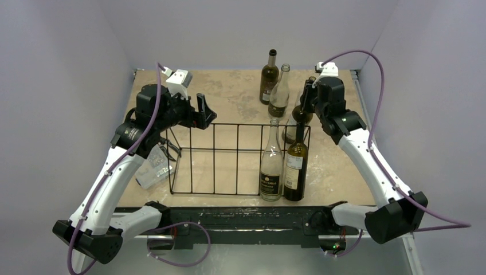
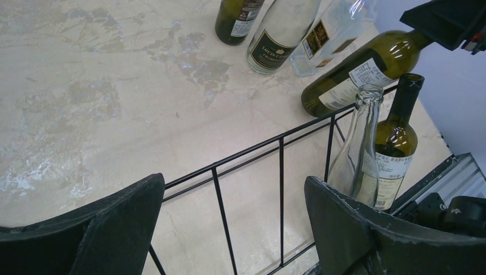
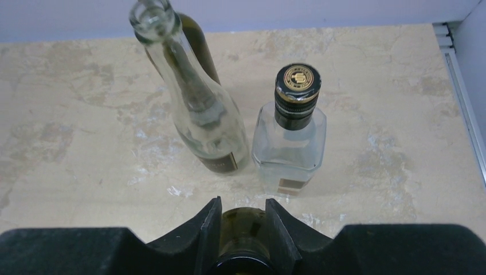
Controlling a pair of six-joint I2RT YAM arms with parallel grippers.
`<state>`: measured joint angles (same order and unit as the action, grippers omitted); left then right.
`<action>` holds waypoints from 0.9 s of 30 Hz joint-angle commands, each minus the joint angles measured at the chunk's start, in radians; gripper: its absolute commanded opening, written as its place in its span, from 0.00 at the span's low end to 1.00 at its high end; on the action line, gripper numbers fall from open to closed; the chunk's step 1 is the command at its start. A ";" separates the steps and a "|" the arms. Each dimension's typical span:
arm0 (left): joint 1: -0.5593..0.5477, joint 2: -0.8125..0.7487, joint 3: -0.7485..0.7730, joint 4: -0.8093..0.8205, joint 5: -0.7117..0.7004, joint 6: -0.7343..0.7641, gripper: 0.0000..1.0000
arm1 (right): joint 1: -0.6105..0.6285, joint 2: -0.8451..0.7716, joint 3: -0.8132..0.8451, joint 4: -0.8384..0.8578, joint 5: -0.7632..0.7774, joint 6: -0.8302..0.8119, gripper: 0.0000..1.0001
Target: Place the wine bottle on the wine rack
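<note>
The wine rack (image 1: 229, 150) is a long black wire frame in the middle of the table. A clear bottle (image 1: 271, 166) and a dark bottle (image 1: 296, 166) stand upright at its right end. Behind that end, my right gripper (image 1: 310, 94) is shut on the neck of an olive-green wine bottle (image 2: 358, 77), which leans over. From the right wrist its neck (image 3: 243, 229) sits tight between my fingers (image 3: 213, 229). My left gripper (image 2: 235, 220) hangs open over the rack's left end, with nothing between its fingers.
Behind the rack stand a dark bottle (image 1: 269, 77), a tall clear bottle (image 3: 200, 114) and a squat clear bottle with a black-gold cap (image 3: 289, 143). A clear plastic box (image 1: 153, 169) lies left of the rack. Walls close in the table's left, right and back sides.
</note>
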<state>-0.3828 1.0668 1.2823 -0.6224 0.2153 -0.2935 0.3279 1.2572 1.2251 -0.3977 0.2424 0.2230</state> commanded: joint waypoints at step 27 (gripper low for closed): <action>-0.003 -0.037 0.013 0.012 -0.017 0.022 0.92 | 0.003 -0.079 0.379 0.175 -0.333 0.196 0.00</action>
<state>-0.3828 1.0557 1.2823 -0.6239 0.1970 -0.2916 0.3290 1.1805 1.4845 -0.3885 0.0486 0.3294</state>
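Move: My right hand already grips the wine bottle by its neck. The next free rack slot lies about 16 cm to its left, 14 cm back and 18 cm lower. The clear rack bottle is some 9 cm left and 15 cm back, the dark rack bottle 2 cm left and 16 cm back; the square bottle stands 10 cm ahead and 3 cm right. From my left hand, that slot is about 13 cm right, 8 cm back and well below. I lift the wine bottle by its neck with my right hand, about 15 cm nearly straight up, easing midway and then speeding up again, with a slight leftward drift late on. As I rise I tip the fingers up towards level and roll the hand some 15 degrees, left side rising, so the bottle's base swings out to my left. The fingers keep their grip. ##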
